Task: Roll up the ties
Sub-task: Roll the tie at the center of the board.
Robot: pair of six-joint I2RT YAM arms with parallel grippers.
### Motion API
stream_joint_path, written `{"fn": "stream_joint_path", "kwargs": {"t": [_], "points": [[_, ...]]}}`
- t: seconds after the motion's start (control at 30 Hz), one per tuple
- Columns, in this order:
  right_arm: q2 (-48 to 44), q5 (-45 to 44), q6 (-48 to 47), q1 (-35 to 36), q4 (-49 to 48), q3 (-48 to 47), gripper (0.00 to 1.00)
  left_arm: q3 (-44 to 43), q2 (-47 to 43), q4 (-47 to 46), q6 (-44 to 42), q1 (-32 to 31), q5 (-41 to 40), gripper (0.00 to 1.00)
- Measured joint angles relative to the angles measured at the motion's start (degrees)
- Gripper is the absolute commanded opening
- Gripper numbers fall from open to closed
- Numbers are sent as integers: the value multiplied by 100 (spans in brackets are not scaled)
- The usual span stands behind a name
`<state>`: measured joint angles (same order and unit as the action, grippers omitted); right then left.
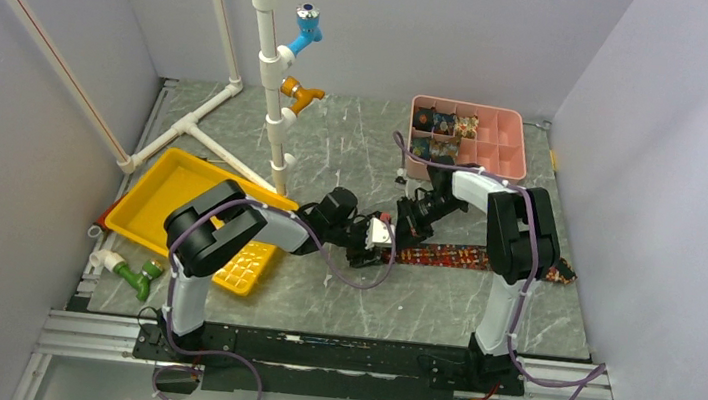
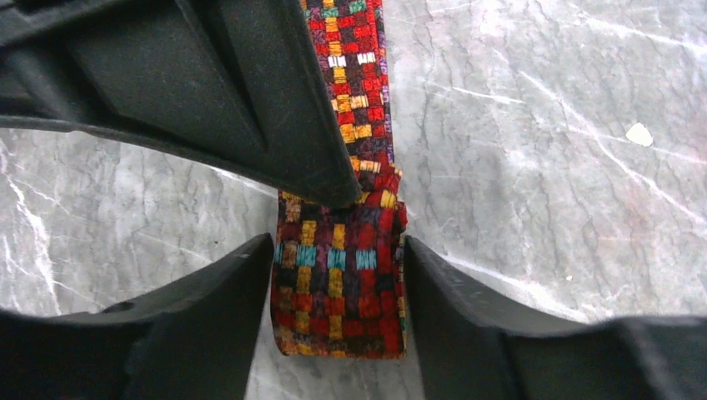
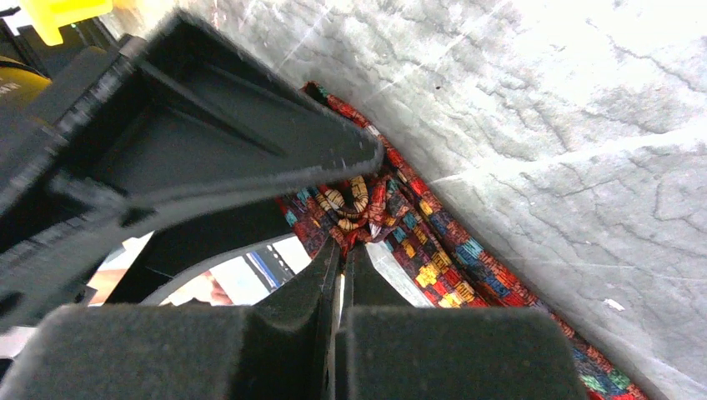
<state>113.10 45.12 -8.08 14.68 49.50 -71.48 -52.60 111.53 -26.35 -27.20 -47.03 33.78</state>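
One tie [image 1: 484, 261] lies as a flat strip on the grey marble table, running right from the two grippers. It has red, dark and gold checks. My left gripper [image 1: 365, 246] straddles the tie's folded left end [image 2: 338, 292], and both fingers [image 2: 242, 292] stand open beside its edges. My right gripper [image 1: 405, 228] comes in from the far side. Its fingers [image 3: 367, 283] are closed, pinching a fold of the tie [image 3: 442, 258] at their tips. One right finger [image 2: 250, 100] rests on the strip in the left wrist view.
A pink divided box [image 1: 505, 162] at the back right holds several rolled ties [image 1: 444, 125]. A yellow tray [image 1: 169, 194] lies at the left. A white pipe post [image 1: 271, 50] with blue and orange fittings stands at the back, and a green fitting [image 1: 140, 276] lies at the front left.
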Motion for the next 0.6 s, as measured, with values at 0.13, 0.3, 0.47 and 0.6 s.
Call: {"fn": "stream_joint_path", "kwargs": {"t": [0.13, 0.3, 0.47, 0.6], "points": [[81, -70, -7, -35, -22, 35, 0, 81, -76, 0, -59, 142, 195, 84], [256, -168, -26, -131, -11, 59, 0, 278, -162, -131, -2, 310, 439, 95], [291, -330, -44, -151, -37, 92, 0, 492, -205, -409, 271, 315, 584, 94], [289, -323, -26, -153, -96, 138, 0, 485, -24, -726, 710, 210, 592, 87]]}}
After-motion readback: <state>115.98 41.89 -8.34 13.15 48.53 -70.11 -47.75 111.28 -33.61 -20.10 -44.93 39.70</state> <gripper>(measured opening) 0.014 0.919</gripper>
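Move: The left fingers straddle the rolled end of the tie, its middle level with them and about 1 cm below. From the right hand, whose shut fingers already pinch cloth beside it, the roll lies roughly 2 cm left and 1 cm lower. The tie's flat tail has its middle some 20 cm right of the left hand, 2 cm below. The yellow tray is about 38 cm left and 2 cm ahead of the left hand; the pink box, 26 cm ahead and 12 cm right of the right. Still pinching the cloth at the roll's right end, the right fingers carry it about 2.5 cm down towards the board and some 1.5 cm to the right. The left fingers spread from the roll's sides to nearly wide open as that hand backs off about 2 cm left, then turns back 1 cm to the right while drifting 1.5 cm towards the base, tipping slightly. ##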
